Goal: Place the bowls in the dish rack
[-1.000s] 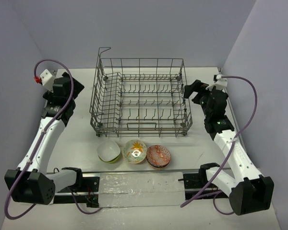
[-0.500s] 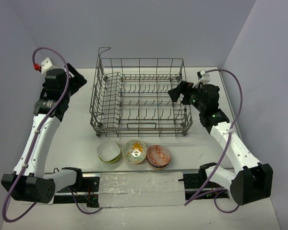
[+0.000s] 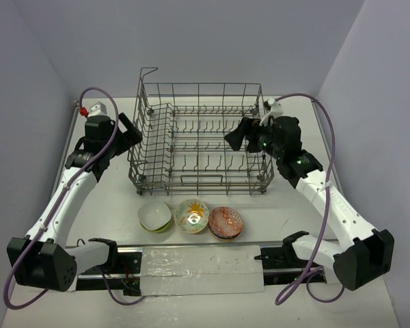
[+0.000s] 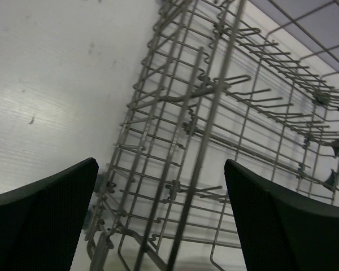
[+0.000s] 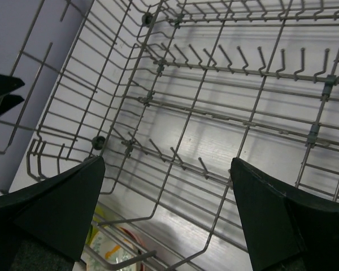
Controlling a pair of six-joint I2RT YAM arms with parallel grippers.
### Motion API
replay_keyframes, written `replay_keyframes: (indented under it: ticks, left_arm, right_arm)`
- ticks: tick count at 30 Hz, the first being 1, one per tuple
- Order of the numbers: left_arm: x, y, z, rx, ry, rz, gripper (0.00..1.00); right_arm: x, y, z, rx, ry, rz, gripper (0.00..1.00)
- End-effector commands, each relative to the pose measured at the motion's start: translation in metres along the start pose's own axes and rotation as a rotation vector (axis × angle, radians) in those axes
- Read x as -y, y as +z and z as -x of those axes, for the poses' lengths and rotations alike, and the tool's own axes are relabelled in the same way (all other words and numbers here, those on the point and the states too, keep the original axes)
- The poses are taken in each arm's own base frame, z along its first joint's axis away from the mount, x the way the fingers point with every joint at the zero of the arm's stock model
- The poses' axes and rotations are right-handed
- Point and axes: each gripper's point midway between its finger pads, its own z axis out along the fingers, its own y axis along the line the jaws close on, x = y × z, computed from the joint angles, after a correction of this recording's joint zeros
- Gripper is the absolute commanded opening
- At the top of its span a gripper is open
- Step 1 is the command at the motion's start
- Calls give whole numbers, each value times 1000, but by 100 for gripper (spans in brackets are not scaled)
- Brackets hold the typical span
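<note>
The dish rack, a grey wire basket with rows of tines, stands empty at the table's middle. Three bowls sit in a row on the table in front of it: lime-green, yellow-floral and red-orange. My left gripper hovers open just outside the rack's left wall, nothing between its fingers. My right gripper hangs open over the rack's right side, looking down through the wires. The yellow-floral bowl shows beneath the rack's front rim.
Purple-grey walls close in the table at the back and both sides. The arm bases and a black rail run along the near edge, just in front of the bowls. Purple cables loop above each wrist.
Both arms have swung inward toward the rack. The left gripper moved right to the rack's left wall; the right gripper moved left over the rack's right side. The bowls stayed put.
</note>
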Motion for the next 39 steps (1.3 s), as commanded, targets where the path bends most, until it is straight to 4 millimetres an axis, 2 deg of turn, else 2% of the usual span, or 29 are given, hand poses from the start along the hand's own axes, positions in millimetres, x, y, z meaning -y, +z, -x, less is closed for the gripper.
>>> replay_keyframes:
  ticks: [1,3,5,7,8,11,12,15,16,20,21,23,28,29,30,35,36,38,39]
  left_arm:
    - [39,-15,16,59,20,-182,99]
    - [35,-9,9,26,21,-160,99]
    - [35,-11,12,32,40,-155,99]
    - [29,-17,23,92,58,-129,99]
    - [25,-26,33,138,60,-110,99]
    - [23,-41,46,199,82,-105,99]
    - [21,-44,49,216,81,-93,98]
    - [18,-52,55,252,88,-82,96]
    - [16,-53,57,257,91,-71,95]
    - [16,-50,57,245,104,-60,93]
    - [16,-49,56,243,110,-61,87]
    - [18,-46,53,227,119,-72,83]
    - [29,-42,46,185,176,-112,58]
    - [33,-43,42,172,190,-123,55]
    - [35,-44,42,170,201,-127,53]
    - [48,-50,33,165,272,-140,49]
    - [47,-50,31,163,283,-128,44]
    - [51,-51,28,156,313,-131,38]
    - [48,-52,28,158,323,-105,37]
  right_arm:
    - [-28,-15,8,5,-58,54,100]
    - [-44,-18,5,13,-96,98,96]
    - [-61,-25,0,8,-153,142,95]
    - [-70,-27,-7,-15,-199,163,94]
    - [-79,-29,-13,-33,-234,191,92]
    - [-98,-32,-31,-84,-292,261,90]
    - [-113,-36,-42,-103,-318,308,89]
    - [-128,-34,-65,-150,-367,352,88]
    - [-137,-32,-83,-200,-392,370,87]
    - [-156,-25,-118,-269,-451,386,83]
    - [-161,-20,-125,-276,-450,400,82]
    - [-173,-22,-143,-314,-443,443,82]
    - [-192,-12,-174,-386,-435,487,79]
    - [-199,-14,-183,-405,-447,502,78]
    - [-197,-8,-191,-419,-464,475,77]
    - [-217,-9,-205,-423,-514,488,77]
    - [-221,-10,-214,-440,-523,500,77]
    - [-227,-9,-216,-441,-524,501,77]
    - [-230,-8,-223,-456,-534,508,77]
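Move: The white bowl, stacked on a green one, lies about 28 cm to the right hand's left, 18 cm back and 23 cm below. The floral bowl is some 13 cm short of it on the right, and the red patterned bowl about 23 cm to the right and 2 cm nearer the base. The rack's front edge is roughly 9 cm behind the hand and 13 cm left. From the left hand, the white bowl lies about 20 cm back, 5 cm right and 19 cm below. Towards the white bowl, the empty right hand sweeps some 30 cm diagonally left and back, out from over the rack, sinking about 10 cm in the second half. It turns some 45 degrees counter-clockwise, its left side dipping, the fingers narrowing slightly. Beside the rack's left side the left hand rises about 5 cm, drifts right late and half-closes on nothing. ##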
